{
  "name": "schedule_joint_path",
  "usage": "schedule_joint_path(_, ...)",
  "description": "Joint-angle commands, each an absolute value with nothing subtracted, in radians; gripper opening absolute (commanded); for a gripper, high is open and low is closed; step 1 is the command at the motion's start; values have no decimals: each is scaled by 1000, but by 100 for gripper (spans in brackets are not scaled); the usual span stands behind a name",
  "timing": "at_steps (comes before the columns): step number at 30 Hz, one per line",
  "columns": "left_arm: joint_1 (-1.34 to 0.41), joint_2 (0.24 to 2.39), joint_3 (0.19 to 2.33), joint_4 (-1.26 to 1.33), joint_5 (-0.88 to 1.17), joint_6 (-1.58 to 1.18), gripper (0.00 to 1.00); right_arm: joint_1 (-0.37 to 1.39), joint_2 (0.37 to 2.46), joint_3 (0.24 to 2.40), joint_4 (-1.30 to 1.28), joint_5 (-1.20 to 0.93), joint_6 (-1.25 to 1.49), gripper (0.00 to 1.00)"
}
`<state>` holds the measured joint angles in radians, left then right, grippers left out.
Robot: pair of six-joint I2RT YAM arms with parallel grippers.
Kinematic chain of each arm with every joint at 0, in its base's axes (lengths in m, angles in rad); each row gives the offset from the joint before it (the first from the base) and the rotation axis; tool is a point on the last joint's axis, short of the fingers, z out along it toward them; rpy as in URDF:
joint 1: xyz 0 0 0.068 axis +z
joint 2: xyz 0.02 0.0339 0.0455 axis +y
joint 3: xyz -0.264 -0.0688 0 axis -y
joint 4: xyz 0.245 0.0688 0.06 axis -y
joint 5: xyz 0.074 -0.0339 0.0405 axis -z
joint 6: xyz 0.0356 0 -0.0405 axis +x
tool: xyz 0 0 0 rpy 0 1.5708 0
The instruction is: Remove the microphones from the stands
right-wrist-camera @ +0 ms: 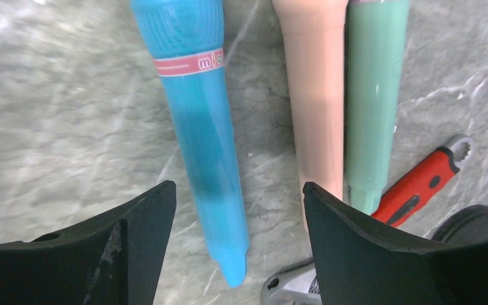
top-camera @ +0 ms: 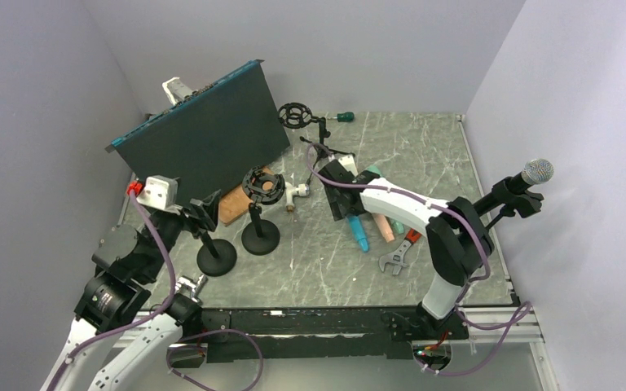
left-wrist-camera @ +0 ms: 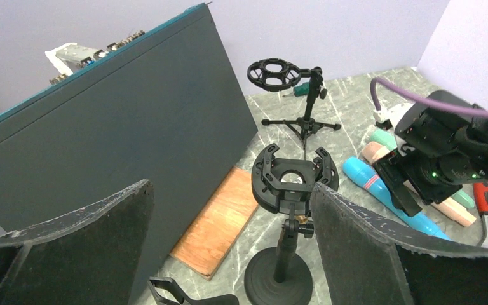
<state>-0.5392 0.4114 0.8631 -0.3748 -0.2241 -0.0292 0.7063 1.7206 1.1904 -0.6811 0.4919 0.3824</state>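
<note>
A microphone with a grey mesh head sits in a black clip stand at the table's right edge, away from both grippers. My right gripper is open and low over the table. A blue microphone lies flat between its fingers, untouched. A pink microphone and a green microphone lie beside it. My left gripper is open and empty. It hovers before a round-base stand with an empty shock mount.
A dark panel leans at the back left, with a wooden block at its foot. A second round-base stand stands under my left gripper. A tripod stand and a green screwdriver are at the back. A red-handled wrench lies by the microphones.
</note>
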Motion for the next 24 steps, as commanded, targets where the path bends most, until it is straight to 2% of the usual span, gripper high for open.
schedule_joint_path(1, -558, 379, 861, -317, -250, -15, 95, 747, 1581, 1366, -792, 537, 397, 78)
schedule_joint_path(10, -588, 340, 851, -316, -256, -12, 96, 768, 1343, 1716, -894, 665, 362, 91)
schedule_joint_path(11, -590, 337, 852, -315, -259, -12, 96, 768, 1310, 1732, -894, 680, 359, 95)
schedule_joint_path(14, -597, 331, 853, -316, -265, -12, 95, 769, 1208, 1754, -880, 746, 350, 100)
schedule_joint_path(24, -627, 325, 853, -317, -266, -12, 96, 768, 875, 1713, -1024, 1119, 508, 100)
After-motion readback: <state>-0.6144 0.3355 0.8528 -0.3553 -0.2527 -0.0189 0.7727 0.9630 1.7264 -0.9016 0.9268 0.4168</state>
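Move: The black microphone on the right-hand stand is roughly 24 cm to the right gripper's right, 7 cm back and some 18 cm above it. The just-released blue microphone lies 5 cm below the gripper and 2 cm ahead; the peach one is 5 cm ahead and 5 cm right, the wrench 5 cm back and 11 cm right, both on the table. From the left gripper, the black microphone is about 43 cm right, 3 cm ahead and 11 cm lower. Lift the right gripper, already empty, fast and clear of the blue microphone by some 40 cm. After a slight drift forward and left, swing it right and back towards the black microphone, ending high beside its stand. Tip the fingers up about 60 degrees to point ahead and open them fully; ease the left gripper a couple of centimetres back and up. ##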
